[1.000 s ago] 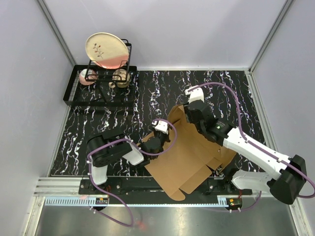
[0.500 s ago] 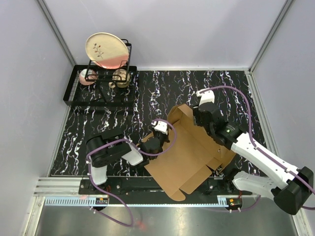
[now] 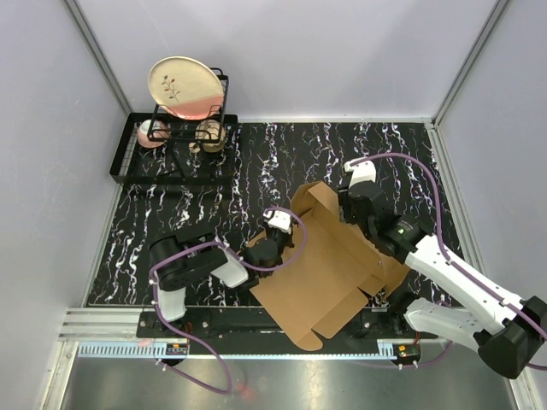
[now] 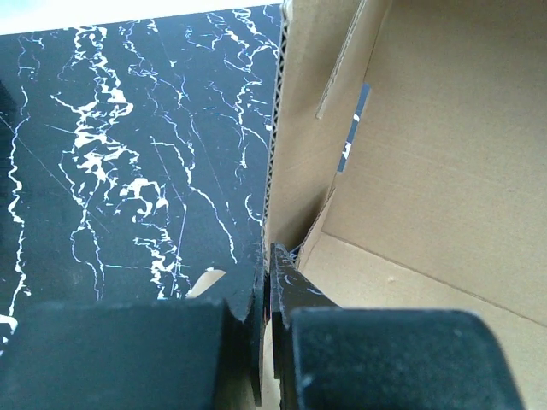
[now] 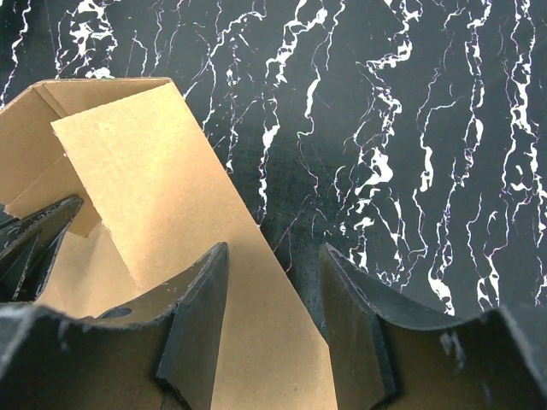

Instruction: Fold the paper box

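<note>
The paper box is a brown cardboard sheet with flaps, partly raised, at the near middle of the black marbled table. My left gripper is at its left edge; in the left wrist view it is shut on the upright cardboard wall. My right gripper is at the box's far right corner. In the right wrist view it is open, with the left finger over a slanted cardboard panel and the right finger over the table.
A black dish rack with a cream plate and two cups stands in a black tray at the back left. White walls close in the table. A metal rail runs along the near edge.
My right arm has moved to the right and a little nearer, off the box's far flap to its right corner. The left gripper holds its place on the box edge.
</note>
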Controlling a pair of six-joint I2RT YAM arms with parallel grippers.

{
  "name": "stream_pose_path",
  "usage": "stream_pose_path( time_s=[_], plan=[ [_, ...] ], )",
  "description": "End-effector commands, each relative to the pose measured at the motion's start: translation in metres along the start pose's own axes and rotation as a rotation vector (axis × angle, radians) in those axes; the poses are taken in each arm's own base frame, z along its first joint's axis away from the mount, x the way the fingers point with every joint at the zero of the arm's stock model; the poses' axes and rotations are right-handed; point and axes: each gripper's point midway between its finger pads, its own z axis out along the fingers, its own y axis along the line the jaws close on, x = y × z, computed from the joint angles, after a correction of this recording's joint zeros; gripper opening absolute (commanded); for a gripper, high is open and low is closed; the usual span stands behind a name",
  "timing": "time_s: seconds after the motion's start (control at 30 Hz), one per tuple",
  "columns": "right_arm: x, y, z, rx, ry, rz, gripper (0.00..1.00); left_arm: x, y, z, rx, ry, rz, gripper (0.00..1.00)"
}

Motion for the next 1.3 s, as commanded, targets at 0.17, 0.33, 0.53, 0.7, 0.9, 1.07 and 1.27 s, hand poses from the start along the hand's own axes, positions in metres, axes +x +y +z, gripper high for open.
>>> stream_pose_path(
  time_s=[0.17,0.33,0.53,0.7,0.9,1.07,1.27],
  plan=[
    [-0.005,0.004,0.008,0.003,0.006,-0.002,0.52,-0.090,0.015,-0.008,-0.064,-0.286,-0.152,0.00],
    [-0.020,0.016,0.017,-0.030,-0.016,0.007,0.52,-0.092,0.033,-0.009,-0.109,-0.290,-0.128,0.00],
    [-0.040,0.022,0.017,-0.052,-0.053,-0.004,0.53,-0.089,0.058,-0.008,-0.154,-0.296,-0.131,0.00],
    [-0.046,0.024,0.015,-0.068,-0.058,-0.023,0.53,-0.088,0.075,-0.002,-0.174,-0.300,-0.155,0.00],
    [-0.050,0.024,0.009,-0.086,-0.072,-0.028,0.53,-0.092,0.069,-0.001,-0.129,-0.309,-0.169,0.00],
    [-0.060,0.018,-0.003,-0.082,-0.118,-0.016,0.52,-0.091,0.068,-0.002,-0.126,-0.305,-0.172,0.00],
    [-0.078,0.018,-0.022,-0.105,-0.170,-0.052,0.53,-0.091,0.067,-0.002,-0.119,-0.305,-0.173,0.00]
  ],
)
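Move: The left fingers already pinch the upright left side wall of the paper box. From them the box's far-left corner is about 10 cm ahead, 4 cm to the right and slightly lower; the floor's middle is some 12 cm right, 3 cm back and 9 cm down. The open right hand is above the far wall, whose middle lies about 2 cm back, 5 cm right and 12 cm below it; that same corner is roughly 10 cm ahead and 12 cm left. Leftward and then also forward, the left hand drags the box by its pinched side wall, about 8 cm in all, turning some 10 degrees counter-clockwise before it stops and keeps its grip. The right hand, fingers still parted, goes along forward and left by about 4 cm over the far wall, then climbs nearly as much; whether it touches the cardboard can't be told. ##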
